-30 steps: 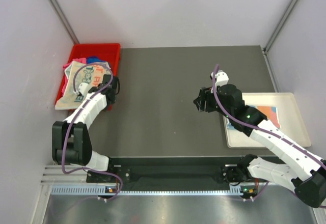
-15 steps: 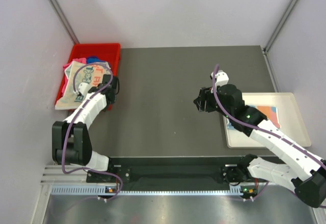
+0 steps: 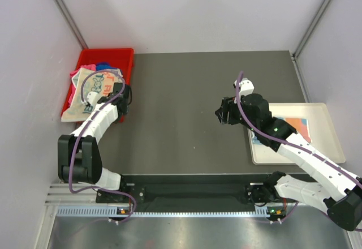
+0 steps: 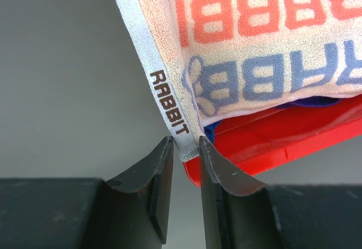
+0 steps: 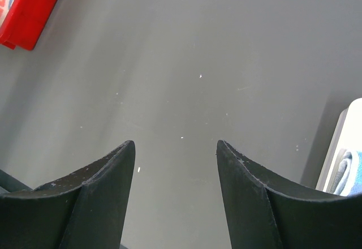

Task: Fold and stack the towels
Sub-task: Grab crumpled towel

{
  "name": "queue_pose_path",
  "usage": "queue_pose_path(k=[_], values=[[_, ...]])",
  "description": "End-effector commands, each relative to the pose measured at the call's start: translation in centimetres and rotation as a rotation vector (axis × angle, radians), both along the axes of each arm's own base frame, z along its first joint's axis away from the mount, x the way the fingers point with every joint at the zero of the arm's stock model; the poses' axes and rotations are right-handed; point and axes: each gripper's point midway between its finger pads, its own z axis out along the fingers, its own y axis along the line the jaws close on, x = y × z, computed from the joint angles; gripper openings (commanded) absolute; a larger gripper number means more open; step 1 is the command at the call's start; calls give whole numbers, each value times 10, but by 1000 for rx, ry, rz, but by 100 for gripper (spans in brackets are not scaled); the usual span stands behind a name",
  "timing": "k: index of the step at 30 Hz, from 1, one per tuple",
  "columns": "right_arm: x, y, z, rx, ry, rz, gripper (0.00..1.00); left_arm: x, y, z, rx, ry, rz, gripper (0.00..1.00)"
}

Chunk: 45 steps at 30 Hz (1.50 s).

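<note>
The cream towel (image 3: 90,87) with orange and teal lettering lies on top of the pile in the red bin (image 3: 107,54) and hangs over its edge. Pink (image 3: 73,76) and royal blue (image 3: 104,65) towels peek out beneath it. My left gripper (image 3: 117,84) is at the bin's near right corner. In the left wrist view my left gripper (image 4: 185,141) is slightly open around the hemmed corner of the cream towel (image 4: 254,51), its tips on either side of the hem and not yet closed on it. My right gripper (image 3: 219,115) hovers open and empty over the middle of the table.
A white tray (image 3: 328,130) at the right holds a folded light blue patterned towel (image 3: 294,127). The right wrist view shows bare grey table between my open right gripper (image 5: 175,144), the tray's edge (image 5: 345,130) at right and the bin's corner (image 5: 28,11) at upper left.
Neither arm has visibly shifted. The cream towel's edge by the left gripper looks unchanged.
</note>
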Motion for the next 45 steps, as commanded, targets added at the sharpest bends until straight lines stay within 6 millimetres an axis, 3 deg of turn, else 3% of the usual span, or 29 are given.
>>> queue_pose_path(k=[1,5,9,12,13,15,21,28,31,34,35,36,37,38,43,45], values=[[2,2,14,20,-50,3,60,3,3,0,5,-18,7,30],[2,2,14,22,-50,2,60,3,3,-1,2,-21,7,29],[2,2,16,23,-53,3,60,4,3,-1,2,-23,0,22],[2,3,15,21,-53,8,60,7,2,2,-1,-34,-14,11],[2,2,15,22,-54,3,60,8,2,4,-1,-39,-17,4],[2,2,15,23,-53,4,60,13,1,9,-1,-54,-38,0],[3,3,17,24,-56,6,60,30,-7,38,6,-132,-150,0],[5,5,21,32,-60,6,60,57,-39,99,-27,-326,-359,0],[6,7,23,36,-61,7,60,62,-56,115,-12,-338,-442,0],[8,7,26,40,-66,5,60,72,-83,149,32,-376,-535,0],[8,7,27,39,-69,1,60,71,-101,154,57,-359,-597,0],[9,7,27,41,-67,-3,59,72,-104,158,104,-342,-589,0],[10,6,29,38,-71,-6,59,75,-114,178,127,-366,-606,0],[11,5,30,37,-74,-17,60,72,-135,184,147,-359,-665,0],[16,-1,41,34,-91,-54,60,75,-190,205,192,-352,-804,0],[18,-5,45,32,-100,-76,60,73,-217,226,216,-374,-872,0]])
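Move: The near right corner of the rabbit-lettered towel, with its label strip, lies right at the left fingertips, about 1 cm below. The red bin under it has its middle some 10 cm ahead, 5 cm left and 6 cm lower; in it the blue towel is roughly 9 cm ahead and 4 left, the pink towel about 9 ahead and 10 left. From the idle right hand that corner is some 40 cm left, 5 ahead and 13 lower. The rabbit-lettered towel's labelled corner is pinched as the left fingers shut almost in place. Keeping hold, the left hand then lifts it slowly at first, then faster: up some 20 cm, soon sweeping about as far right out of the red bin over the bare mat, drifting forward too, while the wrist swings clockwise by nearly 50 degrees and tips up. ##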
